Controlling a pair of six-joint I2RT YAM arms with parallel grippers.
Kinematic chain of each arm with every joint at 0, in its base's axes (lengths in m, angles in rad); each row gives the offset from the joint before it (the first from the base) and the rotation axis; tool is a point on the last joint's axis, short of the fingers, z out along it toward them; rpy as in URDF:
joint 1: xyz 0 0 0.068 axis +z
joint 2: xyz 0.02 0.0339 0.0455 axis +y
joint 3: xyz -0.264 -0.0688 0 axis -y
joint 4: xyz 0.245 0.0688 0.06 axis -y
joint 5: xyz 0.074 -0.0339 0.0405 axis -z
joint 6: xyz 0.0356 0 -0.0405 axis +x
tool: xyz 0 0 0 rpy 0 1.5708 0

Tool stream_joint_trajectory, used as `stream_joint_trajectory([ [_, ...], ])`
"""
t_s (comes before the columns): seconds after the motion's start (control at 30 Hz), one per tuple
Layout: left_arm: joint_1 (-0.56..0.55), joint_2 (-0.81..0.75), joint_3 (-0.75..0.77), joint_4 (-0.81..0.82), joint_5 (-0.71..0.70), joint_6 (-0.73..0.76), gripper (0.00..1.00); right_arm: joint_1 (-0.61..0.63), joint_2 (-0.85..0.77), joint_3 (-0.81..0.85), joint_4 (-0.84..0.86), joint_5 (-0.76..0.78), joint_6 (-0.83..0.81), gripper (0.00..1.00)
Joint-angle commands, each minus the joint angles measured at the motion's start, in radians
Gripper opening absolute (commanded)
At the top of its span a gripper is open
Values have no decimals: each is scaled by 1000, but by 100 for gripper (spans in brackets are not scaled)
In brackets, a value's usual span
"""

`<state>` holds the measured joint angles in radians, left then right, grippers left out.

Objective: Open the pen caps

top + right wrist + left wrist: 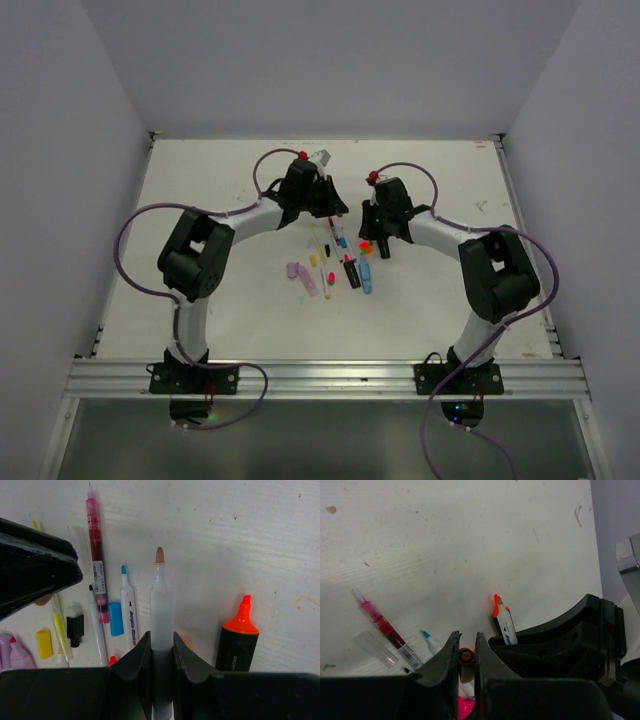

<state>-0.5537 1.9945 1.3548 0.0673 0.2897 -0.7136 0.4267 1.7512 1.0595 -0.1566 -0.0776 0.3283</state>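
My right gripper (pixel 161 635) is shut on a white pen (pixel 161 605) whose bare brown tip points away from me. My left gripper (pixel 466 636) is shut on a small brown cap (pixel 466 656), held apart from that pen. In the left wrist view the same white pen (pixel 506 625) pokes out of the right gripper's black body. On the table lie loose pen caps: a blue one (pixel 116 618), a yellow one (pixel 44 643), a black one (pixel 75 625) and a clear one (pixel 375 649). From above, both grippers (pixel 333 222) (pixel 380 243) hang over the pen pile.
An uncapped orange highlighter (pixel 239 640) lies just right of my right gripper. A pink pen (pixel 96 565), a blue-tipped marker (pixel 129 610) and a lilac highlighter (pixel 12 652) lie to its left. Grey walls (pixel 90 150) stand round the white table (pixel 220 180).
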Motion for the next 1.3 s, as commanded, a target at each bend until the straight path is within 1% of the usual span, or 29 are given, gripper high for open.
stream_joint_trajectory([
  [0.0,-9,64,102,-61,20,16,6,6,47,69,22,-2,-11,4],
  [0.13,-12,127,150,-66,14,8,8,6,102,92,26,-16,-12,9],
  [0.17,-14,138,161,-66,12,8,10,6,114,96,29,-22,-14,11],
  [0.23,-17,164,170,-66,3,6,12,6,122,97,37,-39,-14,16],
  [0.27,-17,173,181,-99,2,6,15,6,125,97,38,-42,-12,18],
  [0.3,-20,187,181,-100,2,5,16,6,128,99,40,-50,-14,22],
  [0.5,-26,210,188,-96,-3,0,26,6,122,91,43,-57,-17,30],
  [0.63,-26,204,187,-100,-20,0,33,6,107,88,42,-57,-12,33],
  [0.73,-26,181,170,-90,-38,-1,41,6,74,82,42,-57,-12,34],
  [0.77,-25,164,167,-87,-47,0,42,6,65,77,43,-53,-11,37],
  [0.9,-26,124,153,-90,-58,3,45,4,8,76,22,-37,-12,41],
  [1.03,-25,31,113,-96,-105,14,48,6,-85,74,-23,2,-21,52],
  [1.17,-25,-161,75,-132,-194,65,52,6,-220,74,-96,97,-26,69],
  [1.2,-26,-199,66,-153,-220,78,53,6,-284,77,-112,154,-29,72],
  [1.23,-26,-241,49,-164,-278,92,57,6,-315,80,-127,182,-34,74],
  [1.27,-26,-320,38,-176,-318,120,59,6,-350,86,-162,206,-47,80],
])
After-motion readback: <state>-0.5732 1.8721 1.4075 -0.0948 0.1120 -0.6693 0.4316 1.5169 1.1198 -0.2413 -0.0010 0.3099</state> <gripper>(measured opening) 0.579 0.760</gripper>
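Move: The brown cap is in the left fingers; its bare spot lies about 7 cm below that hand, 1 cm ahead and 2 cm right. The red pen is some 2 cm left and 1 cm ahead, the blue-tipped marker 5 cm back and 1 cm right, both about 8 cm down. The uncapped brown marker in the right fingers goes to a strip some 3 cm ahead, 2 cm left and 3 cm below; the orange cap sits 3 cm back and 1 cm right, the orange highlighter 1 cm back and 5 cm right, both 3 cm down. The brown cap is lowered about 7 cm by the left hand, the open brown marker about 3 cm by the right, down to the table beside the other pens. Both grippers then open and let go, and the empty hands lift straight up and away, roughly 12 cm each, still opening as they rise; the left drifts a little left. ##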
